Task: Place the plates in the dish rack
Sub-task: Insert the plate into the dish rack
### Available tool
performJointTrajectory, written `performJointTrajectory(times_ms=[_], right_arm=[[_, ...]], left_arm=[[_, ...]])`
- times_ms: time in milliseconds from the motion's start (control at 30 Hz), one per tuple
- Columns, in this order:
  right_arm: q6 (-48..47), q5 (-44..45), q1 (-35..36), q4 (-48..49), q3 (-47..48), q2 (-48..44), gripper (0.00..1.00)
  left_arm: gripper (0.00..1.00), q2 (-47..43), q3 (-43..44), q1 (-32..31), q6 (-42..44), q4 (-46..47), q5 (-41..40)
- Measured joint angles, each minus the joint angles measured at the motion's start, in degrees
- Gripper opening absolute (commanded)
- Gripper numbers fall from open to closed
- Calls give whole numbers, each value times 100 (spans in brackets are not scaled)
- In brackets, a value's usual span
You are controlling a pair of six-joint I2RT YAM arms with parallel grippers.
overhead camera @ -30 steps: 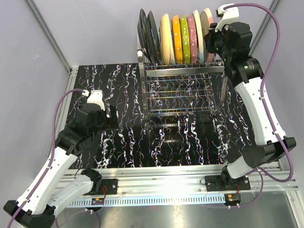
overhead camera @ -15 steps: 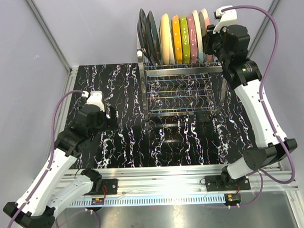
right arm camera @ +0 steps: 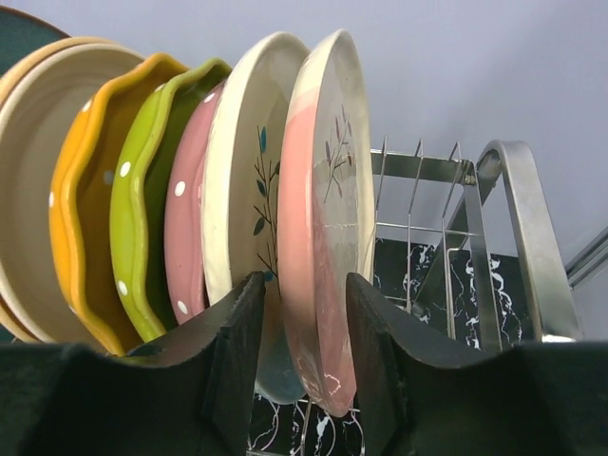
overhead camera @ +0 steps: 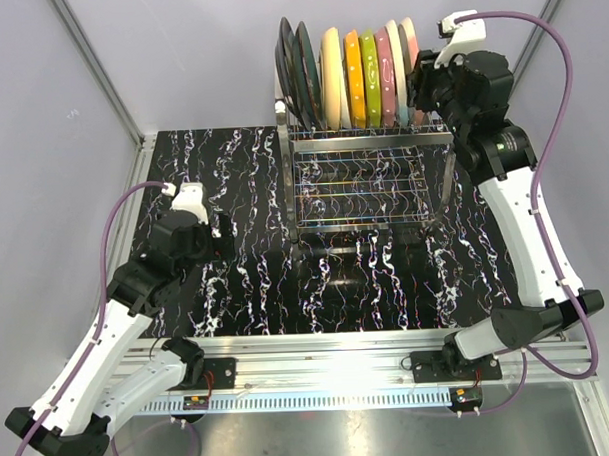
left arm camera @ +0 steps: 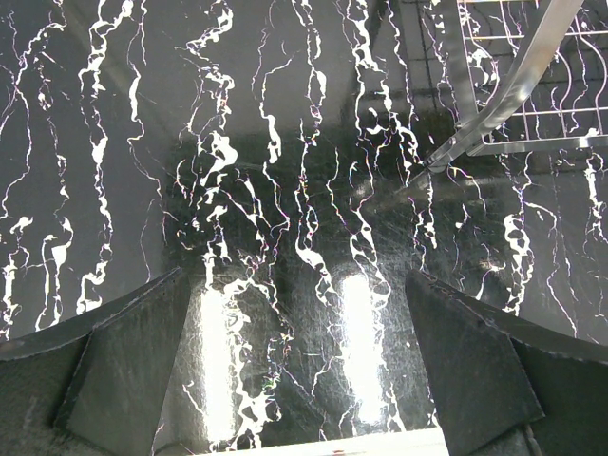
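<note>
Several plates stand on edge in a row on the chrome dish rack [overhead camera: 366, 138] at the back: three dark ones [overhead camera: 294, 73], cream [overhead camera: 331, 77], orange [overhead camera: 354, 81], green [overhead camera: 369, 81], pink [overhead camera: 384, 73] and a cream one with a sprig [right arm camera: 242, 171]. The rightmost plate, pink and cream [right arm camera: 323, 218], stands in the tines. My right gripper [right arm camera: 304, 285] straddles its lower rim with the jaws apart and a gap showing on the left side. My left gripper [left arm camera: 294, 285] hangs open over the marbled table with nothing in it.
The rack's lower wire tier [overhead camera: 358, 191] holds nothing. A few free tines and the tubular end frame [right arm camera: 518, 218] stand right of the last plate. One rack leg [left arm camera: 518, 85] shows in the left wrist view. Grey walls enclose the black marbled table [overhead camera: 243, 180].
My right gripper's jaws have spread apart around the last plate, and that arm has shifted slightly right. The plate stays upright in the rack. The left arm has not moved.
</note>
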Motion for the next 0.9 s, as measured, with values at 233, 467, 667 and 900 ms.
performJointTrajectory(times_ms=[233,467,667,900], right_arm=[[223,-127,0,-4,37,-232,54],[450,-590,129,-11,57,-522,56],[621,-820,129,-162,66,-717,70],[922,-1266,133,-107,-1504,-2011,100]], left_arm=[[99,-31,0,0,-2,-22,7],[99,-153,0,0,-17,-68,20],[99,-170,50,0,15,-127,17],[99,-212,560,0,249,-197,-173]])
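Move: The pink-and-cream plate stands on edge in the rack with its near rim between the right gripper's already part-open fingers, its middle about 7 cm ahead and level. The cream-and-blue plate is about 3 cm to the left of it, the dusty-pink dotted plate about 6 cm. The rack's right end is roughly 8 cm to the right of it. From the left gripper, the pink-and-cream plate is about 27 cm ahead, 43 cm right and 24 cm higher. Back the right gripper off the pink-and-cream plate's near rim, some 11 cm in all: first back and up about 5 cm, drifting 2 cm left, then faster back and down again. Swing the hand about 15 degrees counter-clockwise, raise its left side, and spread the fingers from half open to nearly wide. Late on, lift the open, empty left gripper about 4 cm over the bare table. ##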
